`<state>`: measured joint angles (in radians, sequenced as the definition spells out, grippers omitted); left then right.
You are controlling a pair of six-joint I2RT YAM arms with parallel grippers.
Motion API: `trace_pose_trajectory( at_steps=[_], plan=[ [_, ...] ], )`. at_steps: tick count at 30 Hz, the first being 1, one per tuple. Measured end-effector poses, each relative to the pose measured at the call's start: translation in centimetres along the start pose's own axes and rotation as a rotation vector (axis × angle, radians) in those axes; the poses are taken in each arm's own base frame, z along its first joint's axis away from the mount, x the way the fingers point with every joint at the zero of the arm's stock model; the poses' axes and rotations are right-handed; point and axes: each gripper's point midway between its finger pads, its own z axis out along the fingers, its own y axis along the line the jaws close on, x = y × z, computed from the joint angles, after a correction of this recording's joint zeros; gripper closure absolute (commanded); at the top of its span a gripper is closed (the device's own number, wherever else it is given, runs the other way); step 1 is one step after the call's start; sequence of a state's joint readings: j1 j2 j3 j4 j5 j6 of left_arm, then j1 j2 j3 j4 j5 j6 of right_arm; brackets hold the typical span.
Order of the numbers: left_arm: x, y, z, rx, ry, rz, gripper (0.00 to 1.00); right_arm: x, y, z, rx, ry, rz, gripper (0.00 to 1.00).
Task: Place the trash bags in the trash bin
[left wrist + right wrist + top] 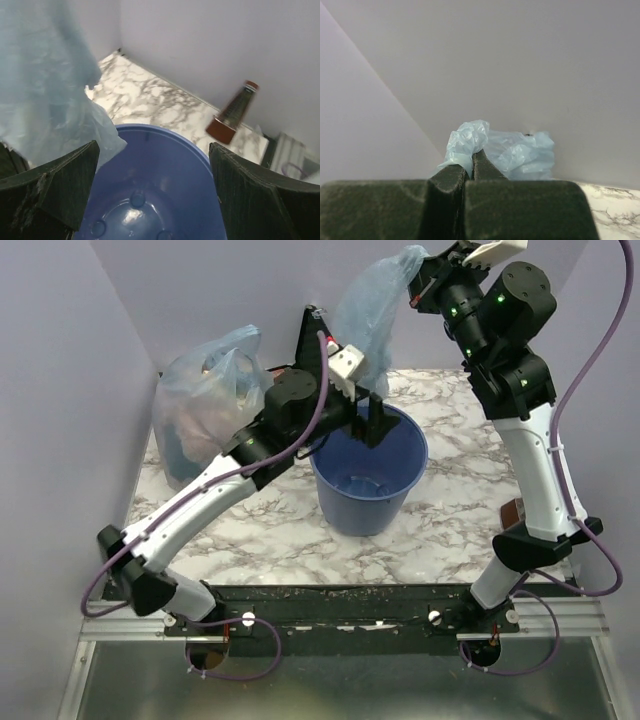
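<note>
The light-blue trash bag hangs limp from my right gripper, which is shut on its top, high above the far rim of the blue trash bin. In the right wrist view the film bunches over the closed fingertips. My left gripper is open at the bin's far-left rim. In the left wrist view the bin's inside lies between the spread fingers and the bag hangs at the left, its lower edge over the rim.
A bulging clear bag of coloured items stands at the table's back left. An open black case with its lid up stands on the marble by the back wall. A brown block sits by the right arm's base.
</note>
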<state>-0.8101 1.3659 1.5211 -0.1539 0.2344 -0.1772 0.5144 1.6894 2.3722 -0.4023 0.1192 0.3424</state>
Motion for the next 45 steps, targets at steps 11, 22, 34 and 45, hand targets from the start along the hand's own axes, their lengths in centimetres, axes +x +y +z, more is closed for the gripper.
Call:
trace_pose_trajectory(
  at_steps=[11, 22, 34, 45],
  plan=[
    [3.6, 12.7, 6.9, -0.597, 0.013, -0.117, 0.01, -1.0, 1.6, -0.2, 0.015, -0.058, 0.017, 0.99],
    [1.0, 14.7, 2.7, -0.673, -0.117, -0.029, 0.56, -2.7, 1.5, -0.3, 0.031, -0.116, 0.018, 0.99],
    [-2.1, 20.2, -5.2, -0.557, -0.148, 0.154, 1.00, 3.3, -1.7, -0.3, 0.103, 0.023, -0.136, 0.99],
    [-7.1, 13.1, -11.5, -0.244, -0.124, 0.359, 1.00, 5.5, -1.0, -11.2, -0.162, 0.233, -0.460, 0.99]
  ],
)
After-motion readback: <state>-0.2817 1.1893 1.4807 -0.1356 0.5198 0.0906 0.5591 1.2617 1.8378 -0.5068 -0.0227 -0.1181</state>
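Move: The trash bag hangs from my right hand, its body some 13 cm ahead of my open left hand, 2 cm to its left and a little higher; from my right hand it lies about level ahead, 6 cm left and 13 cm below. The bin stands nearly under my left hand, 2 cm ahead, its middle about 28 cm down. From my left hand, the black case is 20 cm ahead and 16 left, the full bag 18 ahead and 34 left, both far below. I send my open left hand about 15 cm forward to the hanging bag, dipping slightly and turning some 40 degrees counter-clockwise, shut its fingers on the loose body, then draw it left, finally back and up. My right hand keeps its pinch on the other end, edges up, then sinks and pulls back about 9 cm, its left side rolling down. ##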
